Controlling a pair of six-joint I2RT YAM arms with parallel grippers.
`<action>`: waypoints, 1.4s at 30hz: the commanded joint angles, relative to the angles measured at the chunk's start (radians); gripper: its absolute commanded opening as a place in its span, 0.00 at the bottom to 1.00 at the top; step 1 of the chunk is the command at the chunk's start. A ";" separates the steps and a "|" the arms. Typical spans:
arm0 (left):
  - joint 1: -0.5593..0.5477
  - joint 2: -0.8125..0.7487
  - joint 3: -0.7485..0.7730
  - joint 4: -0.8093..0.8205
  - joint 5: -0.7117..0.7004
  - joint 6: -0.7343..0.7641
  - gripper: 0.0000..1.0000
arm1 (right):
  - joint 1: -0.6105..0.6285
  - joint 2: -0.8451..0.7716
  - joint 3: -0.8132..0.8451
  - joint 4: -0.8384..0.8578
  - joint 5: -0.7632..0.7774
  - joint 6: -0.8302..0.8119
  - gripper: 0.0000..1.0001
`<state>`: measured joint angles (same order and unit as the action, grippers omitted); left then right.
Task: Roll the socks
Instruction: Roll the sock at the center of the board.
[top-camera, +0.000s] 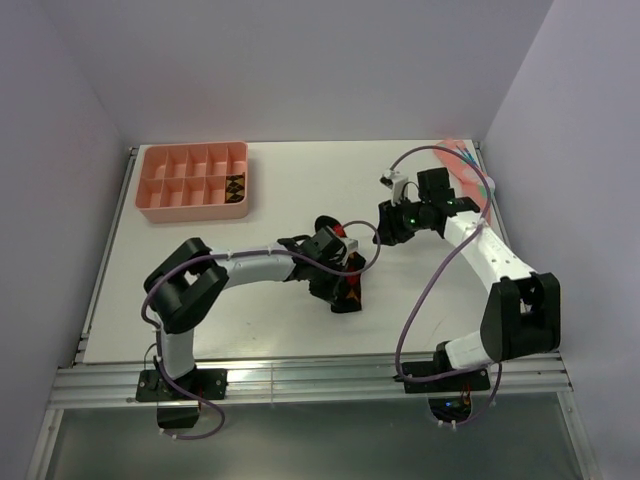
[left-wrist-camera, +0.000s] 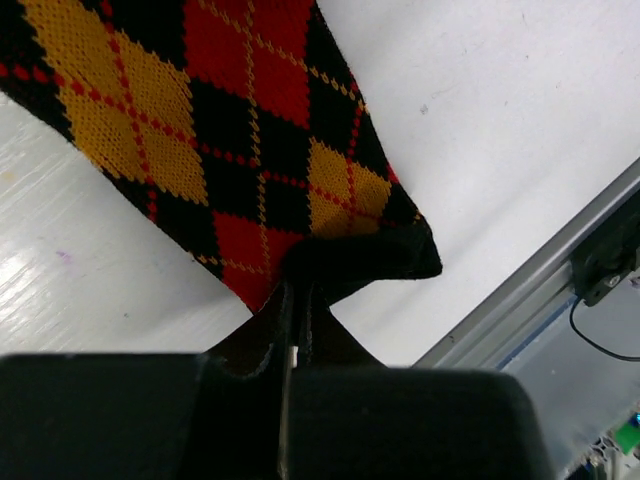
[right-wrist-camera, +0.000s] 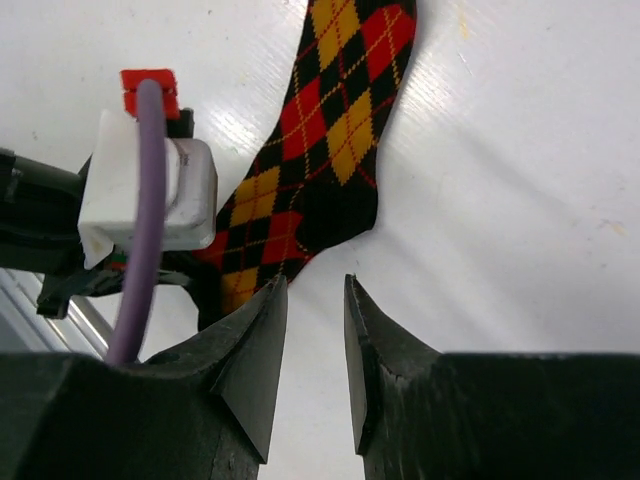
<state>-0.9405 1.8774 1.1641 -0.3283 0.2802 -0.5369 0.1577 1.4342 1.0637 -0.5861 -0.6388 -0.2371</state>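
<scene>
A black argyle sock (left-wrist-camera: 250, 130) with red and orange diamonds lies on the white table, seen also ahead of the right fingers (right-wrist-camera: 335, 130) and in the top view (top-camera: 352, 293). My left gripper (left-wrist-camera: 297, 290) is shut on the sock's black end; from above it sits mid-table (top-camera: 340, 280). My right gripper (right-wrist-camera: 315, 285) hovers just short of the sock's near edge, jaws a narrow gap apart with only bare table between them; in the top view it is right of the left wrist (top-camera: 385, 227). A dark argyle bundle (top-camera: 235, 187) sits in one tray compartment.
A pink compartment tray (top-camera: 160, 190) stands at the back left. A pink sock (top-camera: 466, 166) lies at the back right edge. The left wrist's white camera box (right-wrist-camera: 150, 190) with its purple cable is close beside the right fingers. The table's metal front rail (left-wrist-camera: 560, 270) runs nearby.
</scene>
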 joint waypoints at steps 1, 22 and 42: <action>-0.004 0.045 0.051 -0.067 0.063 0.018 0.00 | -0.017 -0.069 -0.036 0.031 -0.021 -0.079 0.37; 0.091 0.198 0.230 -0.248 0.297 0.015 0.00 | 0.252 -0.429 -0.324 0.046 0.025 -0.467 0.40; 0.106 0.287 0.322 -0.379 0.350 0.052 0.00 | 0.514 -0.337 -0.393 0.028 0.068 -0.567 0.40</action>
<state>-0.8375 2.1380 1.4658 -0.6682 0.6350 -0.5198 0.6407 1.0698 0.6804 -0.5854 -0.5865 -0.7841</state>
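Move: The sock's cuff, open side towards the bases, has its free right corner some 13 cm back and 9 cm to the left of the right hand, about 12 cm below it. The heel lies about 4 cm back and 8 cm left of that hand, the toe roughly 6 cm ahead and 17 cm left. For the left hand, already pinching the cuff's left part, the cuff's middle is some 2 cm back, 3 cm right and 1 cm lower. Towards the cuff's free right corner comes the right hand, sweeping about 15 cm back and 6 cm left, then sinking some 4 cm late on; its wrist turns nearly 50 degrees counter-clockwise so the part-open fingers point left and down. The shut left fingers keep their pinch on the cuff almost in place, tilting about 25 degrees with the tips swinging back. ##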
